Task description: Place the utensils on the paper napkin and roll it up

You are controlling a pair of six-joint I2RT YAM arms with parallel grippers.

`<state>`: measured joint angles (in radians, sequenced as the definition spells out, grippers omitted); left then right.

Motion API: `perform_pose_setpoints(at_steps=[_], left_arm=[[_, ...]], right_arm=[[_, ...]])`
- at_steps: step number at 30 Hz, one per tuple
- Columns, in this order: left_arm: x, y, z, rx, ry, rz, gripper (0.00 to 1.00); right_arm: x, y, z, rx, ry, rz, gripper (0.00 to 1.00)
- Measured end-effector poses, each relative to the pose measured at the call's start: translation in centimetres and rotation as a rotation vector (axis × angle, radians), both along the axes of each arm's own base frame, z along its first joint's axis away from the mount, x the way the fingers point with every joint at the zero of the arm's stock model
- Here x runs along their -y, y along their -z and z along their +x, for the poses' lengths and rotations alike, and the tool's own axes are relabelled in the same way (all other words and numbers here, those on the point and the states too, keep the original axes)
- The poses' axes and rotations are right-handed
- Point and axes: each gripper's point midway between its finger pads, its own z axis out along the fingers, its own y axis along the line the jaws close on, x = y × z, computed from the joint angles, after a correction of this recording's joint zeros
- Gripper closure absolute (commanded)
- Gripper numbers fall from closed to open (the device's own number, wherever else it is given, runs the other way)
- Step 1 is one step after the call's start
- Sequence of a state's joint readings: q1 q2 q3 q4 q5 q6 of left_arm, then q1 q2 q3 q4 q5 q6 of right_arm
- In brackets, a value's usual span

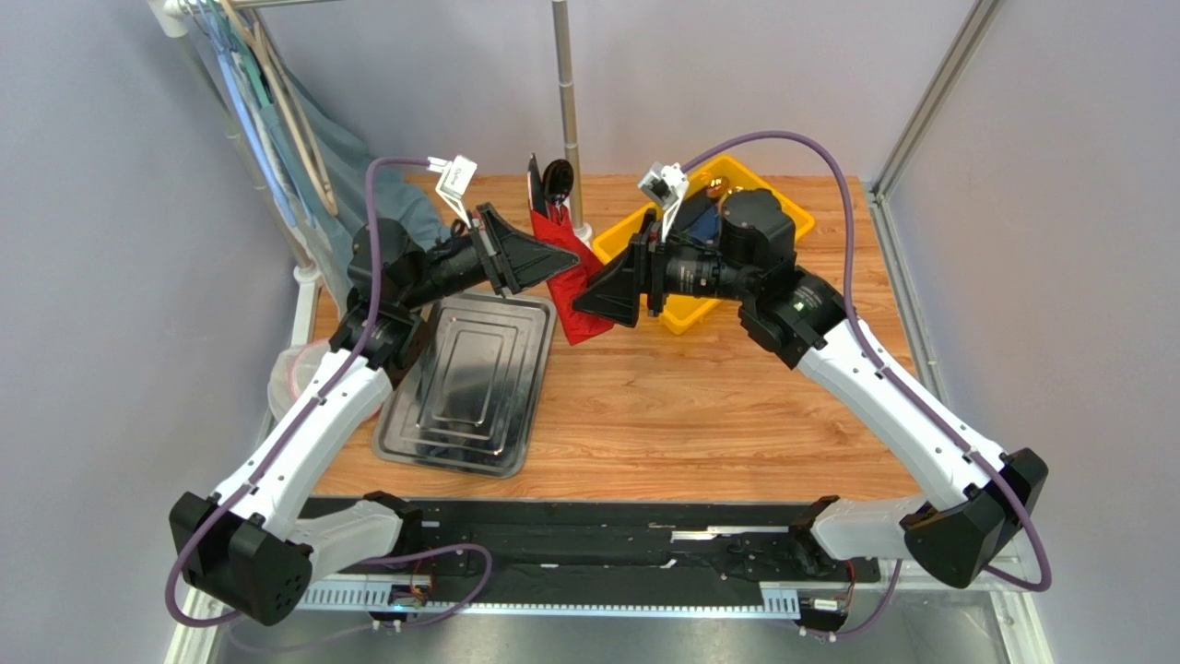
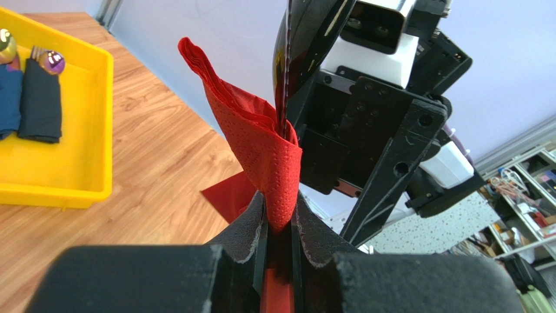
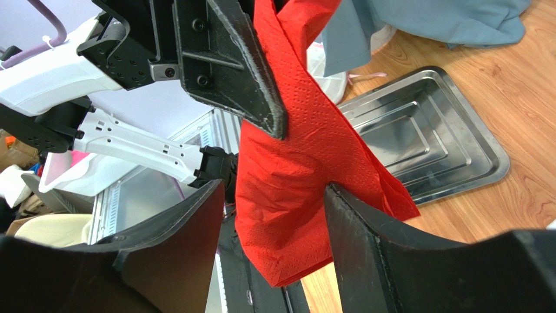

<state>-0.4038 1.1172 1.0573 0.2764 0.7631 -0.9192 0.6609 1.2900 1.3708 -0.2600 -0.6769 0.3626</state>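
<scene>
The red paper napkin (image 1: 579, 298) hangs in the air above the table, wrapped loosely round the dark utensils (image 1: 557, 180), whose spoon bowl sticks out of its top. My left gripper (image 1: 561, 256) is shut on the wrapped bundle. In the left wrist view the napkin (image 2: 261, 143) rises from between the left gripper (image 2: 279, 205) pads with a black utensil (image 2: 307, 32) standing in it. My right gripper (image 1: 589, 302) stands open round the napkin's loose lower part. In the right wrist view the napkin (image 3: 293, 163) hangs between the right gripper (image 3: 274, 189) fingers, unclamped.
A steel tray (image 1: 471, 374) lies on the wooden table at the left, also in the right wrist view as the tray (image 3: 424, 143). A yellow bin (image 2: 65, 163) at the back right holds dark rolled napkins (image 2: 39, 98). Blue cloth (image 1: 319, 152) and a metal pole (image 1: 565, 83) stand behind.
</scene>
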Motion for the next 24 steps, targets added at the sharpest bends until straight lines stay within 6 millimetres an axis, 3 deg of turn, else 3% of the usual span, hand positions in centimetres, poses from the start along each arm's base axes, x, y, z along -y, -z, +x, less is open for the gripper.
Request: perform_pose_setpoints(at_steps=[11,20,24], left_arm=[[0.5,-1.0,-1.3,0.016,0.06,-0.031,1.0],[0.9,-1.3,-1.9,0.009,0.097,-0.042,1.0],[1.1,-1.8,-2.4,0.015,0.119,-0.05,1.0]], right_arm=[[-0.6,-0.5,-0.4,0.007,-0.052,0.036,0.35],[-1.1,-1.0,-1.5,-0.018,-0.124,0.087,0.52],[-1.3,-1.3,-1.9,-0.034,-0.151,0.114,0.66]])
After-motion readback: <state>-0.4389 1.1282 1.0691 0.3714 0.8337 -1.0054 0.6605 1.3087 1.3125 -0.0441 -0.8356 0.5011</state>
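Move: My right fingers stand open astride the loose lower part of the rolled napkin, its middle almost at the fingertips, a centimetre or so to the left and about 1 cm lower. From my left hand, which already pinches the bundle higher up, that part lies about 3 cm back and 5 cm below; the spoon head sticks out some 5 cm ahead, 2 cm left and 7 cm above. The yellow bin lies roughly 20 cm ahead of my right hand, 14 cm right and far below. I narrow my right fingers around the napkin's hanging end while that hand drifts back, left and up, about 2.5 cm altogether, twisting some 10 degrees with its left side rising and turning counter-clockwise. My left hand keeps its pinch on the bundle and carries it roughly 3 cm back and up, turning slightly clockwise. ##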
